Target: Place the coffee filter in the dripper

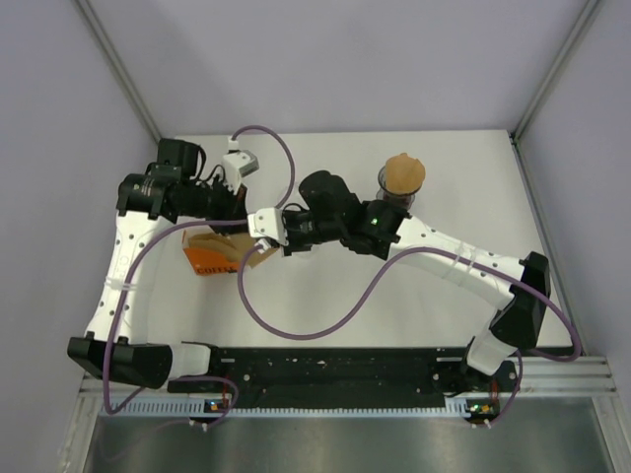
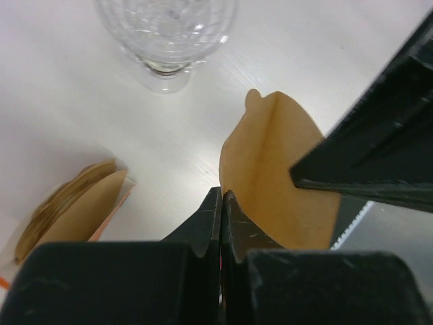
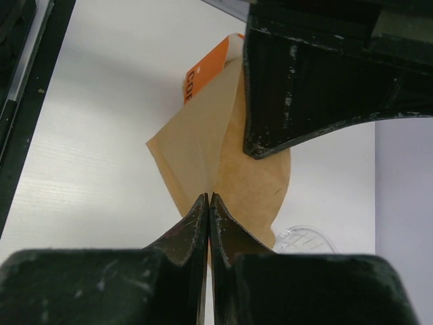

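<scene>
A brown paper coffee filter [image 1: 258, 258] hangs between both grippers above the table, left of centre. My left gripper [image 2: 222, 194] is shut on one edge of the filter [image 2: 277, 169]. My right gripper [image 3: 208, 198] is shut on the filter [image 3: 196, 149] from the other side, and its layers spread apart. In the top view the left gripper [image 1: 240, 225] and right gripper [image 1: 264, 244] meet over the filter. The clear glass dripper [image 1: 401, 189] stands near the table's middle, hidden under my right arm in the top view. It shows in the left wrist view [image 2: 166, 34] and the right wrist view [image 3: 304, 238].
An orange packet [image 1: 202, 258] with a stack of brown filters [image 2: 74, 203] lies on the table just left of the held filter; its orange edge also shows in the right wrist view [image 3: 206, 64]. Purple cables loop over the table's middle. Grey walls enclose the table.
</scene>
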Controlling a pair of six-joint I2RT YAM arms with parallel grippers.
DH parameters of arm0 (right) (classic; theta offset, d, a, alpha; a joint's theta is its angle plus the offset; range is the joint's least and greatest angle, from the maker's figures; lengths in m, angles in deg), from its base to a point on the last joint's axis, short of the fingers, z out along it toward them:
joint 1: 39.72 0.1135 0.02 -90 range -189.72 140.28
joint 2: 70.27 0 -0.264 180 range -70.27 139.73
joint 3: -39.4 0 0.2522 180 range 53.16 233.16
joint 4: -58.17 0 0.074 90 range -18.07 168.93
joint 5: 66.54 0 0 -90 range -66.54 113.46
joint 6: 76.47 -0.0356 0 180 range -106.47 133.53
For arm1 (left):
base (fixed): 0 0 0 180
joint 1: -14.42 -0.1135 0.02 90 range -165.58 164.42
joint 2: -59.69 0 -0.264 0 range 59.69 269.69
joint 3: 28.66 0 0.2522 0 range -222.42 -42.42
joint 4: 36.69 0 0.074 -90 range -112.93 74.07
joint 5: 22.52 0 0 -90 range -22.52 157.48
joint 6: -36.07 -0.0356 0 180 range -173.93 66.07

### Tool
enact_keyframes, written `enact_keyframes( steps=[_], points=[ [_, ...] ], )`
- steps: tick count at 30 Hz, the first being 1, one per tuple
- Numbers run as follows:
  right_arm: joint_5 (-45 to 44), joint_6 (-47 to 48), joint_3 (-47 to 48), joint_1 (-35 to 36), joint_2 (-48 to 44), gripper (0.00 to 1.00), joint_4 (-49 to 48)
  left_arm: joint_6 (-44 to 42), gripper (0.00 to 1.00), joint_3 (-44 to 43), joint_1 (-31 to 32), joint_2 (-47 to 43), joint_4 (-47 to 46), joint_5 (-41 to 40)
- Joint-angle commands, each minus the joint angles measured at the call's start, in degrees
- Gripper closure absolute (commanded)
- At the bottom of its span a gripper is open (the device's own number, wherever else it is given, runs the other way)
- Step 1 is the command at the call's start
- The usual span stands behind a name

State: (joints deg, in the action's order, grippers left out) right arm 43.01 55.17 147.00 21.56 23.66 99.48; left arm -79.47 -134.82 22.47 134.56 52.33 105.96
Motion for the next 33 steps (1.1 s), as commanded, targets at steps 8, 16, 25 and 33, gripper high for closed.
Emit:
enact_keyframes(
  steps=[8,16,25,33],
  points=[
    [1.73,-4.62,-5.07,0.42,-4.1,0.91,-6.27,13.5,1.0,-6.12,0.91,0.63,-14.97,-19.49],
    [-9.18,-32.72,-7.19,-3.87,-8.77,0.2,-23.67,11.31,1.0,-12.53,2.84,-1.22,-18.05,-34.68],
    [-5.76,-71.07,4.58,-13.55,2.03,0.01,-31.58,0.41,1.0,-10.87,6.79,-4.73,-22.88,-51.04],
    [-2.33,-85.05,14.6,-12.85,12.76,0.02,-39.24,-7.15,1.0,-0.52,13.82,-12.81,-35.35,-59.39]
  ],
)
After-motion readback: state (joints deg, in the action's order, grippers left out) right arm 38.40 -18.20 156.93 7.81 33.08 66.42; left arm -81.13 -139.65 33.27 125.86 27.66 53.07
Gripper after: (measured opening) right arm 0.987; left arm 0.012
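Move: Both closed grippers still pinch the held filter. From the left hand, the free clear dripper is about 8 cm ahead, 9 cm to the right and 14 cm below, on a clear carafe; from the right hand it is some 6 cm ahead, 5 cm right and 14 cm down. The filter box is roughly 2 cm ahead of the left hand, 11 cm left and 23 cm below, and the filled dripper about 13 cm ahead, 30 cm right, 14 cm below. The right hand lets go of the filter, opening wide as it dips about 2 cm, then goes forward and up some 13 cm each, rolling over and levelling its fingers to point left. The left keeps its pinch and carries the filter forward, then up and left, away from the clear dripper, about 13 cm up overall, swinging its fingers from rightward-down to forward. ##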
